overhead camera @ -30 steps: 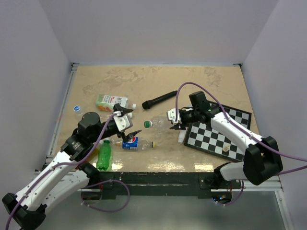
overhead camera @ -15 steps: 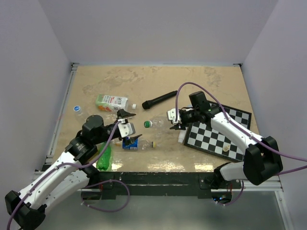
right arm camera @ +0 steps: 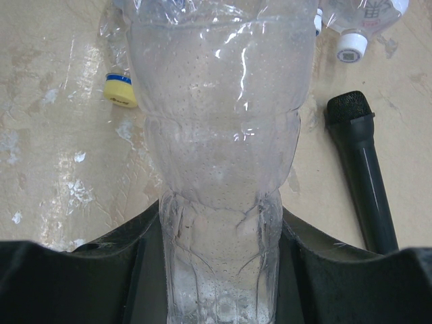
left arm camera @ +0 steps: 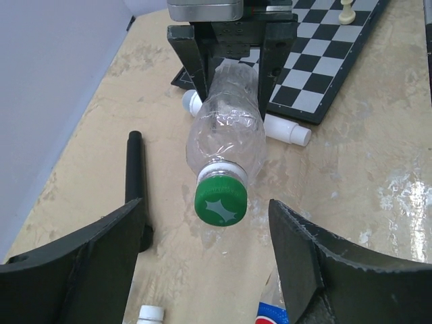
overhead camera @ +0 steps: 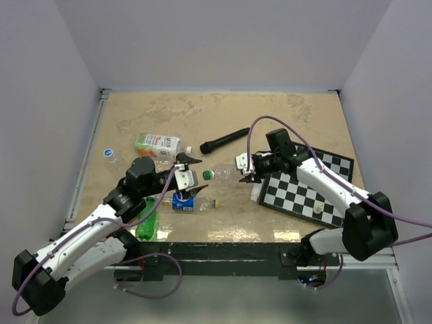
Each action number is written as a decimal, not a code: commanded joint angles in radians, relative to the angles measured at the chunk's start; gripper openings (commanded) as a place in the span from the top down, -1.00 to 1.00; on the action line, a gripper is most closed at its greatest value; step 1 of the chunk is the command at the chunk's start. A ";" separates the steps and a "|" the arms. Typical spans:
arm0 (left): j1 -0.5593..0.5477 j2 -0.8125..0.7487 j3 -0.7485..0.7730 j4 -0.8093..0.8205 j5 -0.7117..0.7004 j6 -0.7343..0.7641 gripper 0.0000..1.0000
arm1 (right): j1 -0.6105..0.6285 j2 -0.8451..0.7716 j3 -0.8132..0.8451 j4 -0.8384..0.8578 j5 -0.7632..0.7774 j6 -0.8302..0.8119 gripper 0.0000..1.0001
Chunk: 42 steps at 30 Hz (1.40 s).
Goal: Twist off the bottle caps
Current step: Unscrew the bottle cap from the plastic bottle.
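A clear crinkled bottle (overhead camera: 227, 171) hangs level above the table, its base squeezed in my right gripper (overhead camera: 244, 169). The right wrist view shows the bottle (right arm camera: 223, 128) pinched between that gripper's (right arm camera: 221, 270) dark jaws. The bottle's green cap (overhead camera: 208, 174) points left at my left gripper (overhead camera: 193, 177). In the left wrist view the green cap (left arm camera: 221, 201) sits between the tips of the left gripper (left arm camera: 206, 217); the jaws are open, with a gap on both sides. The bottle (left arm camera: 229, 128) runs back from it.
Below the left gripper lie a Pepsi-labelled bottle (overhead camera: 183, 201) with a yellow cap (overhead camera: 217, 203) and a green bottle (overhead camera: 147, 219). A labelled juice bottle, a blue cap (overhead camera: 107, 152), a black microphone (overhead camera: 224, 140) and a chessboard (overhead camera: 307, 189) lie around.
My left arm has moved right, bringing its gripper up around the green cap, and its jaws have narrowed. The right gripper and the bottle have stayed still.
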<state>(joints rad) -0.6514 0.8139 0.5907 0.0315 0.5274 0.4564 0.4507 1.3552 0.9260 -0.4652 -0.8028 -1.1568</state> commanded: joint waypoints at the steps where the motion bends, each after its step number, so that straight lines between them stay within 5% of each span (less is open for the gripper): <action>1: -0.005 0.031 0.023 0.082 0.060 -0.030 -0.50 | -0.001 0.009 0.027 -0.013 -0.022 -0.015 1.00; 11: -0.007 0.065 0.041 0.067 0.088 -0.050 -0.01 | -0.001 0.005 0.027 -0.013 -0.021 -0.015 1.00; 23: -0.005 0.079 0.046 0.082 0.098 -0.096 0.20 | -0.001 0.009 0.025 -0.013 -0.021 -0.015 1.00; 28: -0.005 0.096 0.064 0.085 0.089 -0.157 0.76 | -0.001 0.010 0.025 -0.013 -0.021 -0.017 1.00; 29: -0.004 0.100 0.072 0.082 0.080 -0.194 1.00 | -0.001 0.009 0.025 -0.013 -0.019 -0.017 1.00; 33: -0.004 0.114 0.118 0.030 -0.002 -0.408 1.00 | -0.001 0.007 0.025 -0.013 -0.018 -0.015 1.00; 38: 0.006 0.090 0.170 -0.122 -0.268 -0.903 1.00 | -0.001 0.009 0.025 -0.012 -0.019 -0.015 1.00; 42: 0.006 0.116 0.214 -0.191 -0.287 -1.119 1.00 | 0.000 0.016 0.028 -0.019 -0.022 -0.018 1.00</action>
<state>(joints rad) -0.6559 0.9295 0.7177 -0.1009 0.3744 -0.3149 0.4473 1.3556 0.9295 -0.4572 -0.8070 -1.1538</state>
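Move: The green cap sits almost between my left hand's open fingers, about 2 cm to its right, level fore and aft and some 1 cm lower. Down on the table, roughly 18 cm below that hand, the Pepsi bottle lies about 10 cm back and 6 cm to its left, and the black microphone about 13 cm ahead and 8 cm to its right. From my right hand, already gripping the bottle near its base, the cap is about 12 cm left, 1 cm back and 6 cm higher. I ease my left hand right and down, only 1 to 2 cm each way, so its fingers straddle the green cap, and close them from wide open until they pinch its sides. Keeping that pinch, I roll the wrist some 40 degrees counter-clockwise, as seen from behind the hand looking at the cap, while the hand lifts about 1 cm. My right hand keeps holding the bottle almost still against it. ##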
